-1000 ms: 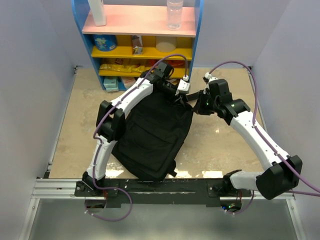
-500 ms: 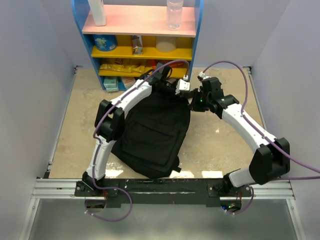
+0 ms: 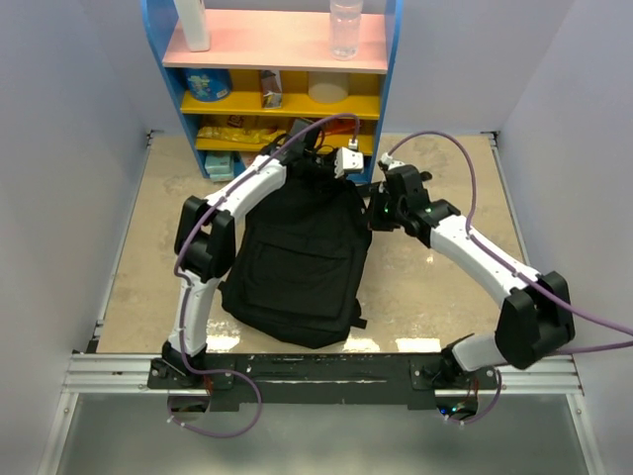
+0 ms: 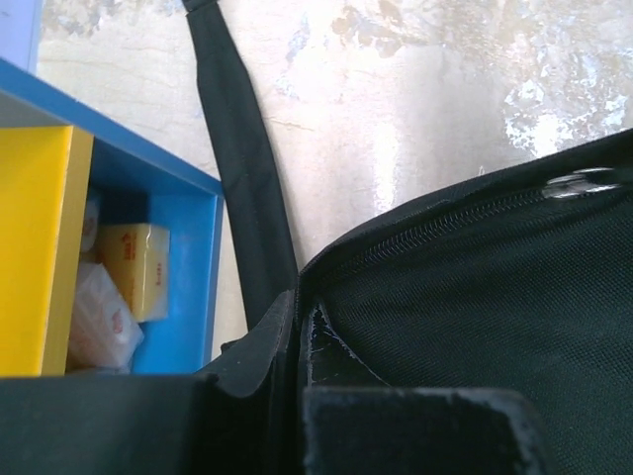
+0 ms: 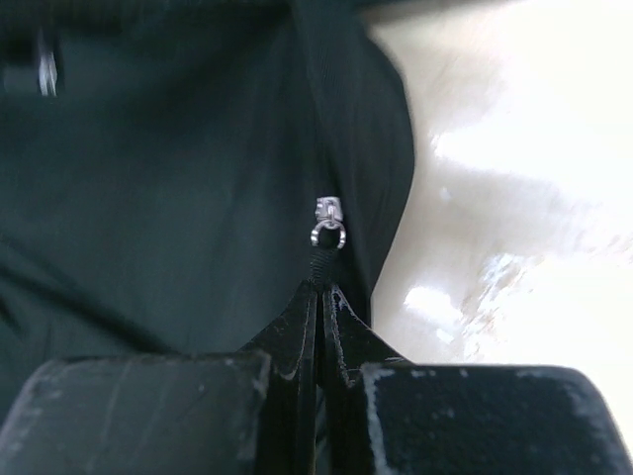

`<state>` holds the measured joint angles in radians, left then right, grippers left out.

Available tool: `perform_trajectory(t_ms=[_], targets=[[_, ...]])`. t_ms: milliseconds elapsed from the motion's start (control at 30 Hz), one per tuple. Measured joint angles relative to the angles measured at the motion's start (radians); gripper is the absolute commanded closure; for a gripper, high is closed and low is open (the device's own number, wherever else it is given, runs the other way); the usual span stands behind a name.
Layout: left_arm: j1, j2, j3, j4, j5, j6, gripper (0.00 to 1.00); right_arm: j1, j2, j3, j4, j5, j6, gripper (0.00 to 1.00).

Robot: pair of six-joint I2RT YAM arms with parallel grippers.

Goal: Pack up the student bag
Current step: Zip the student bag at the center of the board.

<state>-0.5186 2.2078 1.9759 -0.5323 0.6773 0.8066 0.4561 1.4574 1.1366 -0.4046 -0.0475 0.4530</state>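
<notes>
The student bag (image 3: 297, 262), a large black fabric backpack, lies flat mid-table with its top toward the shelf. My left gripper (image 3: 312, 164) is at the bag's top edge. In the left wrist view it (image 4: 297, 309) is shut on the fabric rim beside the zip (image 4: 445, 220), and a black strap (image 4: 242, 168) runs away across the table. My right gripper (image 3: 375, 215) is at the bag's upper right side. In the right wrist view it (image 5: 318, 292) is shut on the black cord of the zipper pull, just below the silver slider (image 5: 327, 220).
A blue and yellow shelf unit (image 3: 287, 59) stands close behind the bag, holding packets, a clear bottle (image 3: 345, 25) and a white bottle (image 3: 193, 25). Its blue side wall (image 4: 188, 277) is right beside my left gripper. Walls close in the beige table (image 3: 435, 287) on both sides.
My left gripper has closed on the bag's top rim. Both arms have moved leftward, the left one also toward the shelf, and the bag's top has swung with them so it lies straighter.
</notes>
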Motion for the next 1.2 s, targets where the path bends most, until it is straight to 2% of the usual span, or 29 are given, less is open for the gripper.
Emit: perform_trajectory(t_ms=[233,633,700,733,767,800,833,867,900,933,967,1133,1200], targets=[[0.022,-0.006,-0.009,0.003,-0.002,-0.012,1.00,0.027,-0.139,-0.115,-0.005,0.010,0.034,1.00],[0.077,-0.085,-0.079,0.009,-0.006,-0.014,1.00,0.034,-0.171,-0.147,0.012,-0.020,0.066,1.00],[0.091,-0.096,-0.097,0.015,-0.006,-0.018,0.93,0.040,-0.183,-0.172,0.013,-0.024,0.072,1.00],[0.096,-0.100,-0.105,0.018,-0.003,-0.022,0.83,0.042,-0.186,-0.178,0.016,-0.023,0.075,0.99],[0.098,-0.103,-0.109,0.019,-0.001,-0.027,0.77,0.043,-0.186,-0.177,0.018,-0.024,0.078,0.84],[0.098,-0.104,-0.110,0.019,-0.002,-0.036,0.71,0.043,-0.186,-0.176,0.019,-0.023,0.078,0.75],[0.098,-0.104,-0.110,0.022,-0.003,-0.037,0.59,0.043,-0.186,-0.172,0.016,-0.023,0.080,0.66],[0.097,-0.106,-0.111,0.023,-0.010,-0.043,0.51,0.043,-0.184,-0.165,0.005,-0.022,0.081,0.51],[0.097,-0.111,-0.115,0.029,-0.013,-0.050,0.35,0.043,-0.183,-0.154,-0.007,-0.019,0.079,0.43],[0.096,-0.122,-0.128,0.037,-0.013,-0.067,0.10,0.042,-0.180,-0.137,-0.019,-0.015,0.077,0.31],[0.095,-0.132,-0.140,0.042,-0.012,-0.072,0.00,0.040,-0.174,-0.115,-0.032,-0.012,0.072,0.25],[0.081,-0.210,-0.205,0.071,0.010,-0.191,0.00,0.015,-0.139,0.008,-0.048,0.004,0.054,0.11],[0.074,-0.239,-0.207,0.079,0.017,-0.242,0.00,-0.004,-0.130,0.045,-0.048,0.005,0.047,0.10]])
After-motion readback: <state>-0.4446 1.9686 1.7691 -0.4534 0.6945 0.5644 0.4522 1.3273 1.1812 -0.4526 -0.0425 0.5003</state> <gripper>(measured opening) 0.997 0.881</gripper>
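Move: Both hands are shut on the student bag. The right pinches the zipper's pull; its slider sits about 2 cm ahead, 1 cm left and 1 cm below, and the bag's top right corner some 9 cm ahead and 3 cm left. The front pocket lies about 10 cm back and 15 cm left. From the left hand, which grips that corner, the slider is about 7 cm back and 2 cm right; the loose black strap runs about 9 cm right, 1 cm ahead. Still pinching the zipper pull, the right hand draws it about 5 cm back along the bag's right edge, while the left keeps its grip on the top corner and carries it some 5 cm left and slightly up. Then both sets of fingers open and let go: the right lifts about 6 cm and swings forward again, the left rises about 4 cm, drawing back. ##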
